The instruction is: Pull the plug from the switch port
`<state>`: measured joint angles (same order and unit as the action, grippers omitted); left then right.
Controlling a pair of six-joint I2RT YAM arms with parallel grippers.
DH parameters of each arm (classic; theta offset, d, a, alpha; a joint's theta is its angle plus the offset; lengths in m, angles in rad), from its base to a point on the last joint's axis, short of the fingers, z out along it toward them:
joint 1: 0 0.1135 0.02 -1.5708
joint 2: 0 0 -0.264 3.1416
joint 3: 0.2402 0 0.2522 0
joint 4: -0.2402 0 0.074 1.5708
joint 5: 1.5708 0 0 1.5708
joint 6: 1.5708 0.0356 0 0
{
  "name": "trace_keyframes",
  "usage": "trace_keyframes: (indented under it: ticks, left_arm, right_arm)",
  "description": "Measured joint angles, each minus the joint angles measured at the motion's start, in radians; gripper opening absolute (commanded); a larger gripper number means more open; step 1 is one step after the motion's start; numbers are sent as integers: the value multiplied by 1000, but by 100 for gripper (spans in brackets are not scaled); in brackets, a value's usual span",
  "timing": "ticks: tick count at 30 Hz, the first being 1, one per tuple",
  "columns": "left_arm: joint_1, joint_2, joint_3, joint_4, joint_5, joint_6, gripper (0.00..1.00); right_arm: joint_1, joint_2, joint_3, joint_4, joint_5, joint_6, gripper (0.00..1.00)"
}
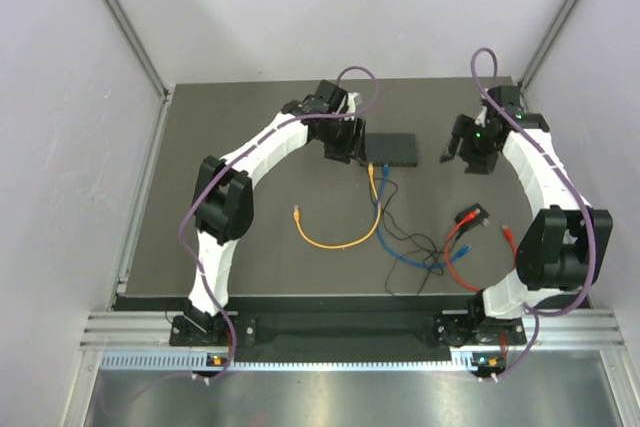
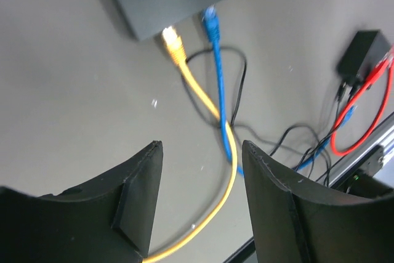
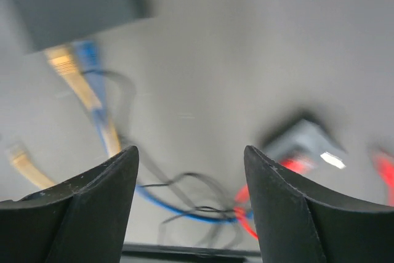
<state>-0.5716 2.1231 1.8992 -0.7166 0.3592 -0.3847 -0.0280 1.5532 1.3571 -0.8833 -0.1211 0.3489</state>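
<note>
The flat black switch point(image 1: 392, 150) lies at the back middle of the mat. Two plugs sit side by side in the ports on its near edge: a yellow plug point(image 2: 173, 44) and a blue plug point(image 2: 212, 26); both also show, blurred, in the right wrist view beside the switch point(image 3: 74, 1). My left gripper point(image 1: 340, 150) hovers just left of the switch, open point(image 2: 201, 147), with only mat and cables under it. My right gripper point(image 1: 458, 152) hangs right of the switch, open point(image 3: 191, 152) and holding nothing.
A small black power adapter point(image 1: 472, 216) with a thin black wire lies to the right on the mat. A loose red cable point(image 1: 455, 252) and the blue cable point(image 1: 410, 257) tangle near the front right. The yellow cable's free end point(image 1: 298, 211) rests at centre left.
</note>
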Motion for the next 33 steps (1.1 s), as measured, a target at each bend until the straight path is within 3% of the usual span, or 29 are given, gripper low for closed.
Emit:
trace_keyframes:
  ticks: [6, 11, 14, 18, 22, 33]
  left_arm:
    - [0, 79, 73, 36, 37, -41, 59]
    - [0, 121, 76, 80, 43, -70, 59]
    - [0, 150, 88, 107, 44, -93, 59]
    - [0, 196, 130, 136, 44, -112, 59]
    - [0, 212, 138, 149, 45, -120, 59]
    - [1, 266, 166, 177, 58, -152, 59]
  right_arm:
    - [60, 52, -53, 196, -222, 67, 61]
    - [64, 72, -174, 395, -360, 153, 42]
    - [64, 135, -208, 517, -426, 201, 37]
    - [65, 220, -245, 649, -473, 258, 37]
    - [68, 263, -279, 757, -497, 301, 47]
    - [93, 341, -378, 1017, -537, 368, 38]
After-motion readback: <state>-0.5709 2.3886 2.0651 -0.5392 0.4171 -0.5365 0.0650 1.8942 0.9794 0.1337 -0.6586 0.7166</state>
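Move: The blue plug I want, seated in the switch's near side, lies about 16 cm left, 6 cm ahead and 11 cm below my right hand. The yellow plug stands some 4 cm left of the blue plug, level with it; the switch's middle is 5 cm beyond the blue plug and 1 cm right of it. From my left hand the switch's middle is about 11 cm ahead, 11 cm right and 9 cm down, with the yellow plug 7 cm ahead, 6 cm right and the blue plug 7 cm ahead, 10 cm right. I swing my right hand left some 13 cm towards the blue plug, forward about 6 cm, mostly early, and down about 11 cm, rolling it some 35 degrees so its fingers slant left, and narrowing them partway without closing. Meanwhile my left hand, fingers still open, comes forward, right and down about 5 cm each way towards the switch's near left corner. ##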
